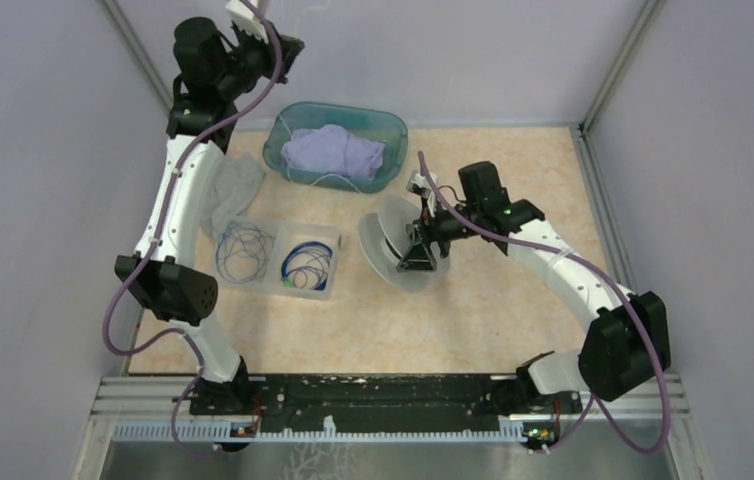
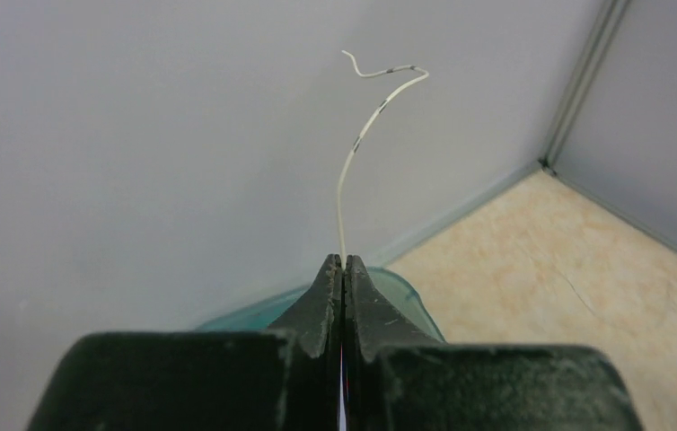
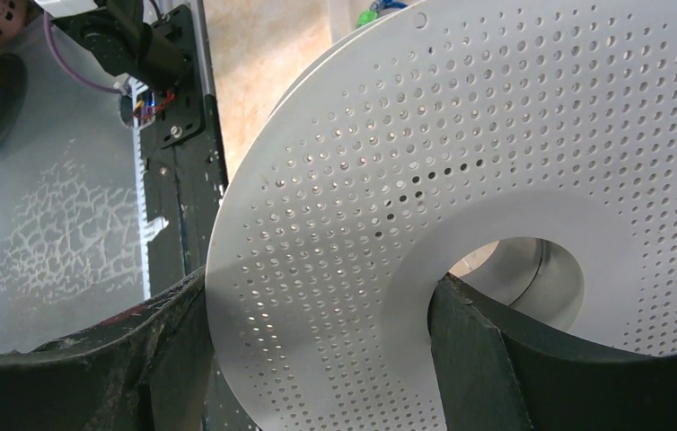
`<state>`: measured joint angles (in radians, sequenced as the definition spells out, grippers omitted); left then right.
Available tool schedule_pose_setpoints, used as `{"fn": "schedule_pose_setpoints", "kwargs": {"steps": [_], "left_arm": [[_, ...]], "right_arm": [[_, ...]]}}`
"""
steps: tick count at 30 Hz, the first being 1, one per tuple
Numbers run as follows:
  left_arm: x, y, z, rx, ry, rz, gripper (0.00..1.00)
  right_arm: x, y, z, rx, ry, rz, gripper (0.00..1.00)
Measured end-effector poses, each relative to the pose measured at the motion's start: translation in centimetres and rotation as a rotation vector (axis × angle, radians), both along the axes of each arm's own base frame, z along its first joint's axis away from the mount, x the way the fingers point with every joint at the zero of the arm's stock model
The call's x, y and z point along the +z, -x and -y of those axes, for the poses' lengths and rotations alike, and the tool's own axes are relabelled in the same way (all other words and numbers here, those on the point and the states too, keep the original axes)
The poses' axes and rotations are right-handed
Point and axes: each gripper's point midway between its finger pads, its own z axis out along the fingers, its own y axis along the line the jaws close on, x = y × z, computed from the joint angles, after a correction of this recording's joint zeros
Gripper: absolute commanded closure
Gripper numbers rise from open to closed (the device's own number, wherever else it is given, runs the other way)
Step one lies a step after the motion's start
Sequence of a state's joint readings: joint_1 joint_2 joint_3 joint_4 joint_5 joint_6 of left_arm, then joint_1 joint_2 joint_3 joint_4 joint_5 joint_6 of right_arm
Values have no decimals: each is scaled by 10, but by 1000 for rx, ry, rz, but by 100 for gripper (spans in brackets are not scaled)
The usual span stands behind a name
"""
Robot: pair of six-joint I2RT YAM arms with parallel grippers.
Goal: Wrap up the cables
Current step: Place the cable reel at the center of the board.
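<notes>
My left gripper [image 2: 343,261] is raised high near the back wall, shut on a thin whitish cable [image 2: 354,148] whose free end curls up past the tips. In the top view that gripper [image 1: 286,46] hangs above the back left of the table. Blue cables lie coiled in a clear tray: one loose loop [image 1: 243,250] and a tighter coil [image 1: 308,262]. My right gripper [image 3: 317,301] holds a white perforated spool [image 3: 461,135]. One finger is through its centre hole and the other is outside the rim. In the top view the spool [image 1: 390,247] stands tilted at mid-table.
A teal bin [image 1: 283,125] holding a lavender cloth [image 1: 333,150] sits at the back. A grey cloth [image 1: 235,188] lies beside the left arm. The clear tray [image 1: 275,226] is left of the spool. Walls close in the table on three sides.
</notes>
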<state>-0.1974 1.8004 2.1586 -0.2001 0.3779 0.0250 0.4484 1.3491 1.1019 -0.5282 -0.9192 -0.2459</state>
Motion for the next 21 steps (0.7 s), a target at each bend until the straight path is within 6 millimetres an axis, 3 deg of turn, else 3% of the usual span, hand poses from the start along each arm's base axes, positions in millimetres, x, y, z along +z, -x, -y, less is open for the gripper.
{"fn": "schedule_pose_setpoints", "kwargs": {"steps": [6,9,14,21], "left_arm": [[-94,4,37,-156,-87,-189,100],[-118,9,47,-197,-101,-243,100],[-129,17,51,-223,-94,-263,100],[-120,21,50,-221,-94,-230,100]], "right_arm": [[-1,0,-3,0,-24,-12,89],[-7,-1,-5,-14,-36,-22,89],[-20,-2,-10,-50,-67,-93,90],[-32,-1,-22,-43,-164,-187,90]]}}
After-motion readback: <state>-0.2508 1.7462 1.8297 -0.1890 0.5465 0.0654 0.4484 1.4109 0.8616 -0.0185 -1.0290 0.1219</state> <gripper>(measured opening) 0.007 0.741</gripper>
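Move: The right hand already grips the cable reel, its middle about 5 cm ahead and 3 cm to the left of the fingers; the board's centre lies about 6 cm left, 1 cm ahead and 18 cm below them. The cable box stands roughly 23 cm left and 2 cm ahead, the teal bin 30 cm ahead and 16 cm left. From the left hand, holding the cable end, the reel is about 23 cm back, 18 cm right and 30 cm lower. Right hand lowers the gripped reel 3 cm, leftward too, tilting it; left hand drops cable-end 12 cm, then holds. ##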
